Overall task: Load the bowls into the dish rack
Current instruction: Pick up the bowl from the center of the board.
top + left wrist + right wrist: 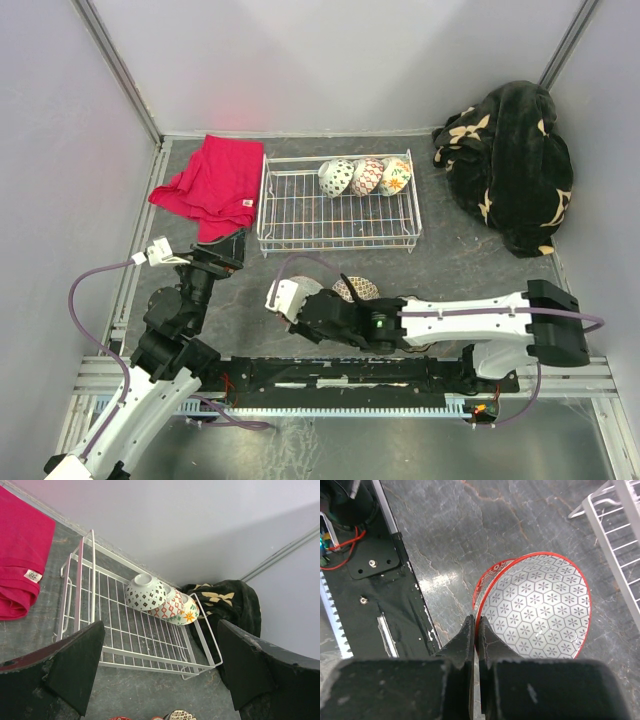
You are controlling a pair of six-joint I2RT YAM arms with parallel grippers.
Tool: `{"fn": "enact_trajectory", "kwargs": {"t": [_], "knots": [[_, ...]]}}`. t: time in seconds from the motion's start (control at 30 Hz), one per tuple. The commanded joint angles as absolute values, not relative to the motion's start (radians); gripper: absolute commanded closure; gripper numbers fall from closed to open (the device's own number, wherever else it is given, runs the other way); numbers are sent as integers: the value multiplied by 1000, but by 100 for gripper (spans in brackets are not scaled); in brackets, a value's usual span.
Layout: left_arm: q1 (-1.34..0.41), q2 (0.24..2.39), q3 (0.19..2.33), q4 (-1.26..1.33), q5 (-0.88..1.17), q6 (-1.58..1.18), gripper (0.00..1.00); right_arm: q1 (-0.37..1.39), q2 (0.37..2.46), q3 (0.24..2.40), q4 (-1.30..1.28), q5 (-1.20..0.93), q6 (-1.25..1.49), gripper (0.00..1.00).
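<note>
My right gripper [477,622] is shut on the near rim of a red-rimmed bowl [540,605] with a grey hexagon-flower inside, low over the dark table. From above, that gripper [297,303] and held bowl [303,290] lie in front of the dish rack [300,215], next to a brown-patterned bowl [358,289]. Three bowls lean on edge at the rack's far right: diamond-dotted [336,178], red lattice [367,177] and floral orange [396,176]. My left gripper [160,630] is open and holds nothing, by the rack's near left corner [225,250].
A red cloth [210,185] lies left of the rack. A black floral blanket [510,160] is heaped at the back right. The rack's white wire corner [615,535] stands close to the held bowl. The black base rail [340,375] runs along the near edge.
</note>
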State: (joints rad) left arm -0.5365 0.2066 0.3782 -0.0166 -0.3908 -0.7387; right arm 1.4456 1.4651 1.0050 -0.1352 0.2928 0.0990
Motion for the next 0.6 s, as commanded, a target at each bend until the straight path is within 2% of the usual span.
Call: {"fn": "enact_trajectory", "kwargs": {"t": [0.0,0.3,0.43,0.57], "knots": [[-539,200,381,0,-407,-701,0,1449,1352,990,-26,294,99,98],[-539,206,379,6,-406,-697,0,1448,1166,920,-20,340,123,98],[-539,224,383,8,-405,-695,0,1435,1149,977,-79,420,126,98],[-539,220,380,8,-405,-693,0,1341,1191,1083,-108,328,189,98]]}}
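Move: The rim-held white bowl is bound for the free rack slot left of the dotted bowl, about 32 cm ahead of the right hand, 1 cm right and 8 cm lower. The dotted bowl stands level with that slot, 8 cm right of the hand. The red-patterned bowl sits 7 cm ahead, 3 cm left and 12 cm below; the brown-grid bowl is 8 cm ahead, 11 cm right. From the left hand, the slot is roughly 19 cm ahead, 11 cm right and 20 cm down. The white bowl, still pinched by its near rim between the right hand's shut fingers, is carried up about 8 cm, away from the red-patterned bowl beneath. The right hand also draws some 4 cm to the right and edges forward only at the very end, while the wrist tilts so that the fingers slant down some 13 degrees less. ##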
